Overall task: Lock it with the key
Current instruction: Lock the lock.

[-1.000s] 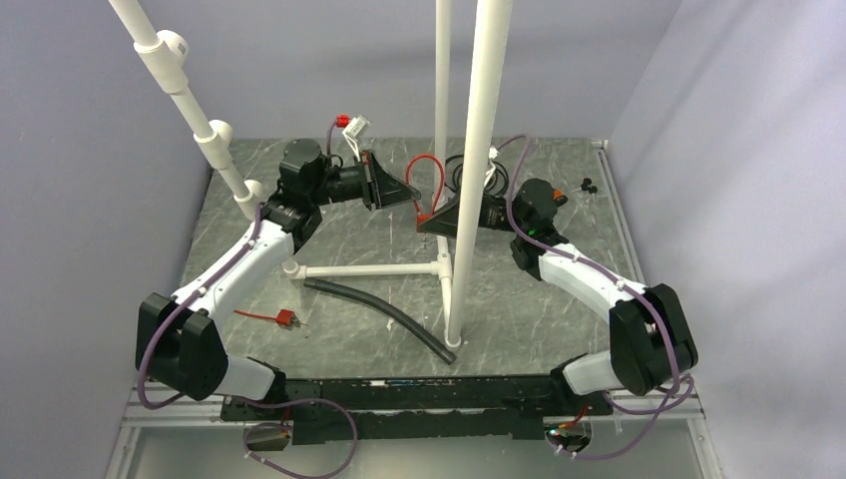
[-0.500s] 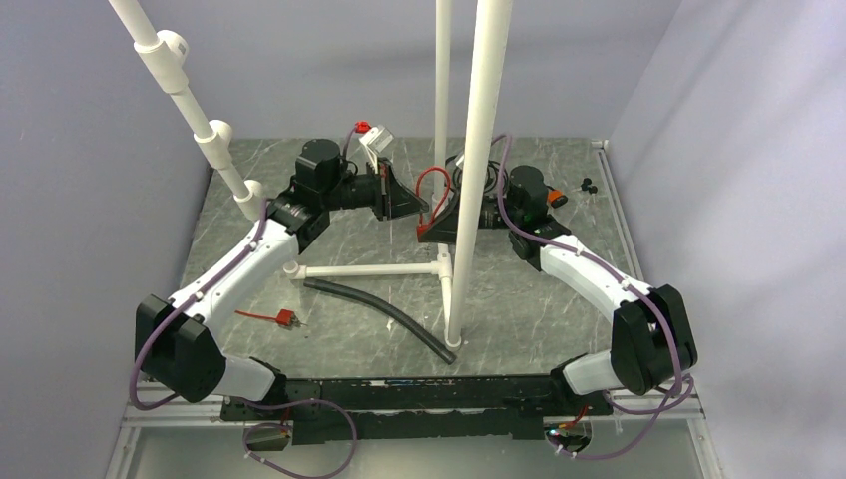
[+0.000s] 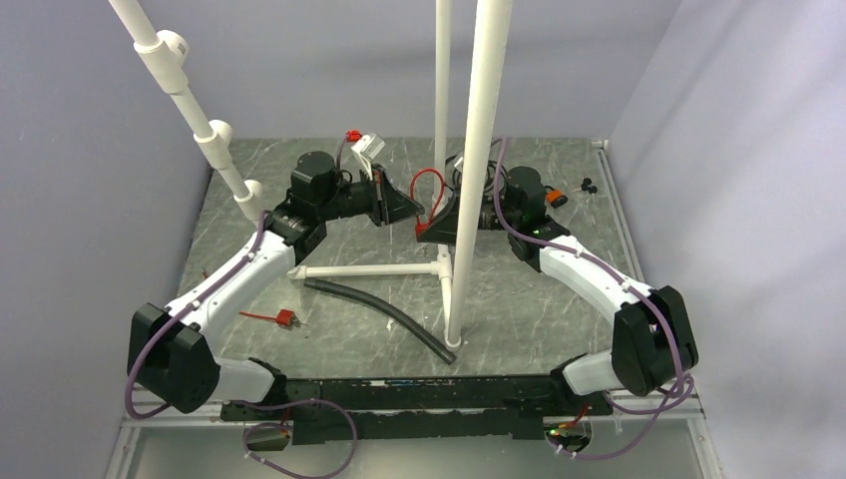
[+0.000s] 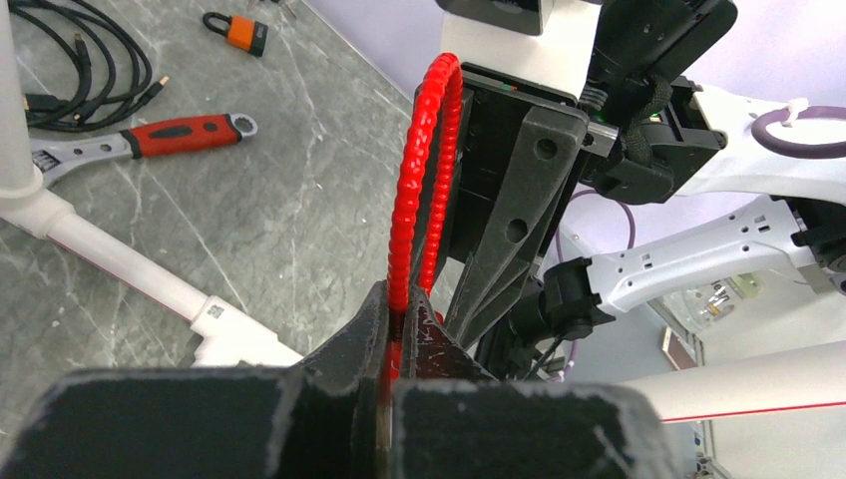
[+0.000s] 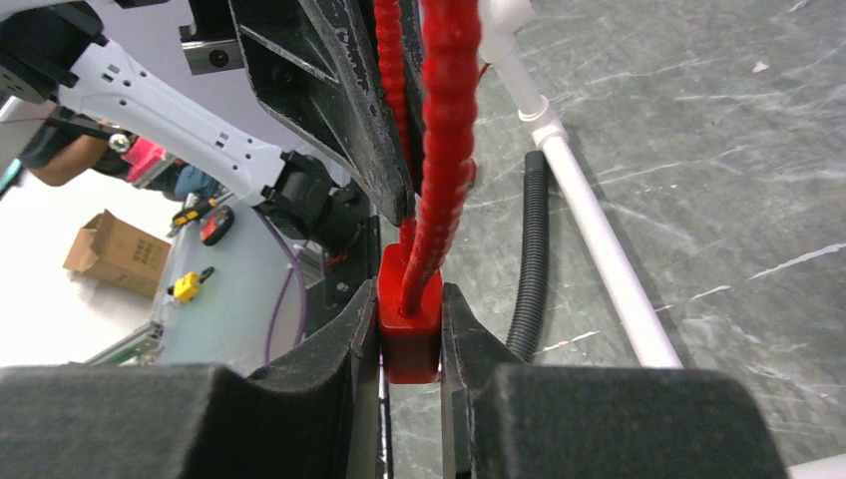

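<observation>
The lock is a red block (image 5: 409, 339) with a red ribbed cable loop (image 3: 431, 185) rising from it. My right gripper (image 5: 411, 329) is shut on the block, one finger pad on each side, held above the table beside the tall white pipe. My left gripper (image 4: 409, 309) faces it from the left and is shut on one leg of the cable (image 4: 424, 150), the fingertips (image 3: 413, 208) almost touching the right ones. A small red piece on a red strip (image 3: 284, 318), the key as far as I can tell, lies on the table near the left arm.
A white pipe frame (image 3: 469, 200) stands mid-table with a low crossbar (image 3: 369, 269). A black corrugated hose (image 3: 384, 314) lies in front of it. A red-handled wrench (image 4: 170, 135), an orange padlock (image 4: 244, 33) and coiled black cables (image 4: 70, 50) lie at the back.
Both grippers have come down a little, the lock and its cable moving with them. Both grips have stayed shut.
</observation>
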`<action>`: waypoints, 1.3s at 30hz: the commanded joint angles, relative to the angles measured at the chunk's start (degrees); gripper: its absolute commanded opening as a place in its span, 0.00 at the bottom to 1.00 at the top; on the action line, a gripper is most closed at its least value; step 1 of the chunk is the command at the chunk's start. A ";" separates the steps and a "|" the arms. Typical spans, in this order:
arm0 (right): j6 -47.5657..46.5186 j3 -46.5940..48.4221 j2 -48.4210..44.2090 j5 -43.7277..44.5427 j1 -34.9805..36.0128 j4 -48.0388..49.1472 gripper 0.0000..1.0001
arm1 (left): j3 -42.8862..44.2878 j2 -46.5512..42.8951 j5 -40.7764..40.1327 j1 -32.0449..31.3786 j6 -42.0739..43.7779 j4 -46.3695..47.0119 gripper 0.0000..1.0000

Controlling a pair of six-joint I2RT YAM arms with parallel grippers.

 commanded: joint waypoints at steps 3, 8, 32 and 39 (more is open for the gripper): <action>-3.04 3.61 -3.54 6.24 -0.20 12.95 0.00 | -1.68 0.52 5.89 -5.61 0.42 -6.71 0.00; -1.59 4.76 -3.27 7.14 -0.28 14.29 0.00 | -2.66 2.82 7.12 -3.33 -5.39 -4.32 0.00; 16.12 -1.64 -3.42 14.06 -2.93 17.74 0.00 | 17.39 5.47 5.82 5.82 0.01 -6.70 0.48; 24.55 -1.97 -3.50 18.20 -3.63 18.41 0.00 | 8.80 -0.37 0.69 6.46 1.28 -0.79 0.60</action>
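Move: The left fingers, almost shut, are on one leg of the red cable loop just above the lock, whose body lies about 3 cm below and 1 cm back of the left hand point. The right fingers already hold that body between their pads. From the left hand, the white T-joint is about 6 cm ahead, 5 cm right and 29 cm down; the front pole's foot is some 15 cm back, 7 cm right, just as low. Both hands first carry the closed loop and lock about 2 cm forward and a bit over 1 cm up together, the left still at the cable leg; then the left fingers open to over half, come free of the cable and draw off forward, up and to the left, ending about 5 cm farther forward and 5 cm higher than they began. The right hand keeps its grip on the lock body and goes on forward and up, some 5 cm forward and 3 cm up in all, while turning roughly 20 degrees clockwise. ##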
